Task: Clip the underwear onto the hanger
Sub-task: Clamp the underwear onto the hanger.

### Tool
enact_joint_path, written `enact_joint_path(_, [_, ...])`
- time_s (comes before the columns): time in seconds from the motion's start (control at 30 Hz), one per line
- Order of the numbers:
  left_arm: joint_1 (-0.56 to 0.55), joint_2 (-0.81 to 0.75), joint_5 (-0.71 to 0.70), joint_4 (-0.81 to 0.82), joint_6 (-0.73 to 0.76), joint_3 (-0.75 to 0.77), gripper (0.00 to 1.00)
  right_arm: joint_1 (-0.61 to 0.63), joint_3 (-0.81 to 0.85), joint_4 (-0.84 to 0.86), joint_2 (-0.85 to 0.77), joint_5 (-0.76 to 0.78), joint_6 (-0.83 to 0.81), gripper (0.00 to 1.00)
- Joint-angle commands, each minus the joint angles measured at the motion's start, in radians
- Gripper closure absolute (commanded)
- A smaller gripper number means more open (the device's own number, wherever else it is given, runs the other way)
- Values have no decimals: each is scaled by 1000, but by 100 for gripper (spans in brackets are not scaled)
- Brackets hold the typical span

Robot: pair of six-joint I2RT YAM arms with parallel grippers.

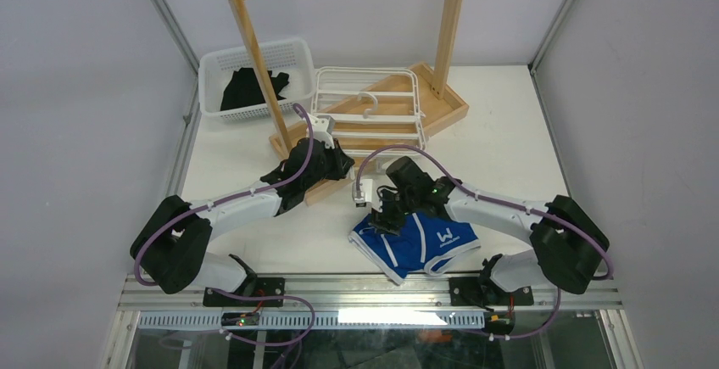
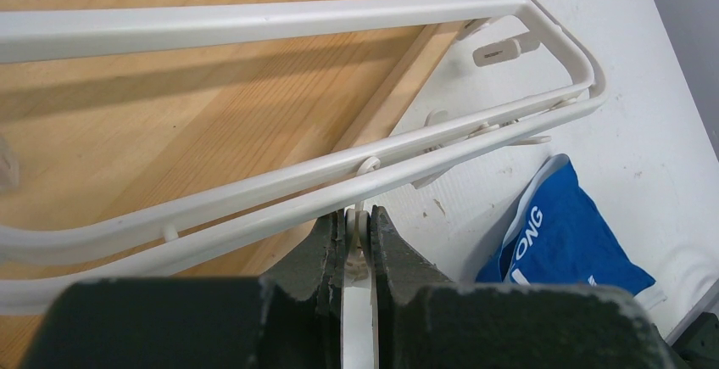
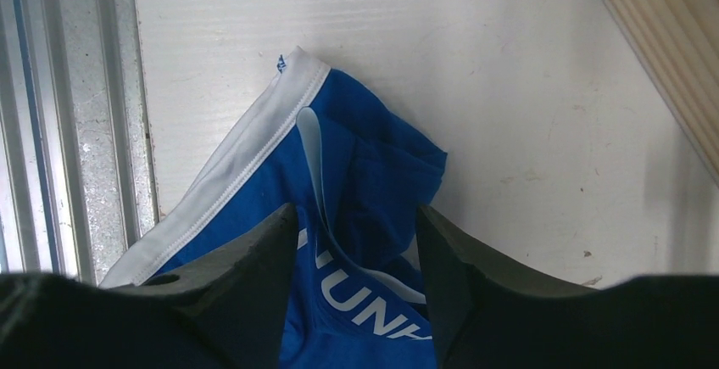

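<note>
The blue underwear [image 1: 424, 242] with white trim lies crumpled on the table near the front edge. My right gripper [image 1: 388, 215] hangs over its left end. In the right wrist view the gripper [image 3: 356, 216] is open, its fingers standing on either side of a raised fold of the underwear [image 3: 373, 165] beside the white lettering. The white hanger [image 1: 366, 110] is raised above the wooden rack's base. My left gripper [image 1: 341, 165] sits at the hanger's near edge. In the left wrist view this gripper [image 2: 357, 216] is shut on a white clip [image 2: 357, 301] just under the hanger frame [image 2: 254, 21].
A tall wooden rack [image 1: 254, 47] stands at the back on a wooden base [image 1: 445, 110]. A white basket [image 1: 292, 51] at the back left holds a black garment [image 1: 246, 89]. A metal rail [image 1: 373, 288] runs along the near edge.
</note>
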Motion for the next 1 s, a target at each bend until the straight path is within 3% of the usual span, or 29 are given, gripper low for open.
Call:
enact_joint_path(0.0, [11, -28, 21, 48, -23, 8, 100, -5, 60, -43, 27, -22, -29, 46])
enact_joint_path(0.17, [12, -27, 26, 49, -23, 7, 100, -5, 66, -40, 36, -4, -26, 54])
enact_joint_path(0.3, [11, -27, 27, 50, -25, 8, 100, -5, 55, 1, 19, -15, -16, 74])
enact_joint_path(0.57, [12, -28, 46, 60, -26, 5, 100, -5, 16, 50, -19, -13, 17, 99])
enact_joint_path(0.77, [11, -39, 91, 99, -32, -8, 100, -25, 15, 120, -21, -50, 99, 100])
enact_joint_path(0.97, [11, -75, 148, 153, -25, -36, 100, -117, 16, 201, -5, -227, 171, 100])
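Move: The folded waistband edge of the underwear lies just below the open right fingers, about 1 cm further left and 1 cm down. The clip pinched by the left hand is some 14 cm ahead of the right hand, 6 cm left and 5 cm higher; a second clip hangs 14 cm straight ahead, about 4 cm above. From the left hand that waistband edge is roughly 14 cm back, 5 cm right and 6 cm below. The right fingers straddle the waistband fold, sink about 1 cm and close from half open to shut, pinching the cloth; then the hand lifts some 2 cm, easing forward and left towards the clip in the left hand. The left hand keeps its pinch on that clip and late on shifts about 1.5 cm, mostly right, rising a little. ##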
